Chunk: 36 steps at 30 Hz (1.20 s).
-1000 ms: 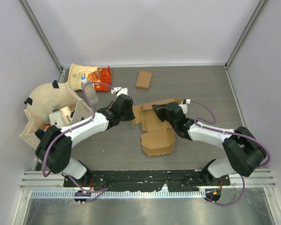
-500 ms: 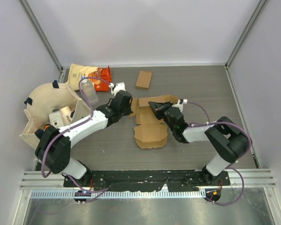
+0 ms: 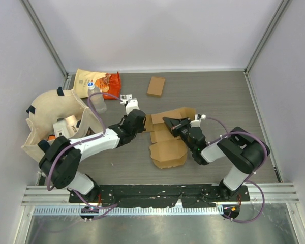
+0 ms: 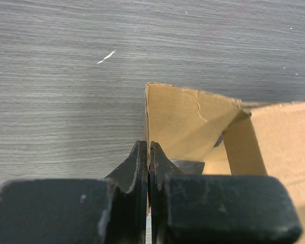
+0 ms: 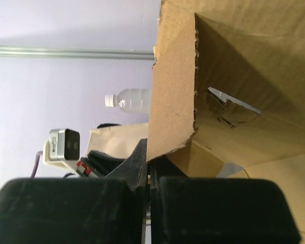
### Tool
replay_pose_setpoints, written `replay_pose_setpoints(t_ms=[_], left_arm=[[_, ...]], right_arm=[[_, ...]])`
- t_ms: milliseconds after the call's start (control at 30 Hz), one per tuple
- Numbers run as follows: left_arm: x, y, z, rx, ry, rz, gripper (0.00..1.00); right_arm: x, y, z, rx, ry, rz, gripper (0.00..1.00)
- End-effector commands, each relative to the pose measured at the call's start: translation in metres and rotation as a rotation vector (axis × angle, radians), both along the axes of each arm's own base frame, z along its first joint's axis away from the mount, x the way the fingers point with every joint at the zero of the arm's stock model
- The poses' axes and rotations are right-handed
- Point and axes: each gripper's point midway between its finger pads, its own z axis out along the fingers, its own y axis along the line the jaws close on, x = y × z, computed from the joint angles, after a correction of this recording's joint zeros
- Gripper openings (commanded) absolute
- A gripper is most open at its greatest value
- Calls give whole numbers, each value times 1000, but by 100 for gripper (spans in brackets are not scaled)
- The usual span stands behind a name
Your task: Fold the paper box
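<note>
The brown paper box (image 3: 169,140) lies half unfolded in the middle of the table, its flaps spread toward the near side. My left gripper (image 3: 144,123) is shut on the box's left wall; in the left wrist view the thin cardboard edge (image 4: 148,122) runs straight into the closed left gripper (image 4: 149,152). My right gripper (image 3: 169,122) is shut on a panel at the box's back, left of its middle. In the right wrist view that panel (image 5: 175,76) rises from the closed right gripper (image 5: 147,165), with the box's inside (image 5: 244,81) to its right.
A small closed cardboard box (image 3: 156,86) lies at the back. An orange snack bag (image 3: 97,82) and a clear bottle (image 3: 96,100) are at the back left. A beige cloth bag (image 3: 53,119) holding items fills the left side.
Both grippers kept their hold while the box shifted left and then back a little to the right. The right arm folded in toward the box, and the left wrist moved nearer.
</note>
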Motion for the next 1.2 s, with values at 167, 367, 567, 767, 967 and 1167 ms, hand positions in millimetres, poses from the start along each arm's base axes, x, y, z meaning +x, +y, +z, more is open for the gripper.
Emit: replay_pose_setpoints(t_ms=[167, 367, 567, 767, 967, 1167], left_arm=[[43, 6, 63, 52, -212, 102, 0], [66, 23, 72, 125, -186, 139, 0], [75, 26, 74, 151, -178, 129, 0], [66, 8, 68, 154, -52, -13, 1], [38, -10, 83, 32, -33, -160, 46], [2, -24, 116, -129, -145, -314, 50]], right_arm=[[-15, 21, 52, 182, -122, 123, 1], [12, 30, 69, 149, -80, 124, 1], [33, 30, 39, -33, 200, 103, 1], [50, 11, 34, -255, 309, 63, 1], [62, 12, 34, -171, 363, 79, 1], [71, 14, 41, -91, 356, 53, 1]])
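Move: The left hand pinches the box's left side flap; the middle of the half-open box lies about 9 cm to that hand's right, 3 cm nearer the base and a couple of centimetres lower. The small closed box stands some 18 cm ahead and 4 cm right of the left hand, and the white card about 15 cm ahead and 9 cm left. From the right hand, already gripping an inner flap, the box's middle is roughly 3 cm back, sideways level and 6 cm below. Both hands carry the box by its flaps, outward and up towards the small closed box: the left about 6 cm each way; the right, after easing back a little, some 8 cm forward and 5 cm up, then about 3 cm down as its fingers tip down some 20 degrees, its grip kept. Near the end the left fingers open about halfway, let go of the side flap and draw back towards the base some 5 cm, rising slightly. ##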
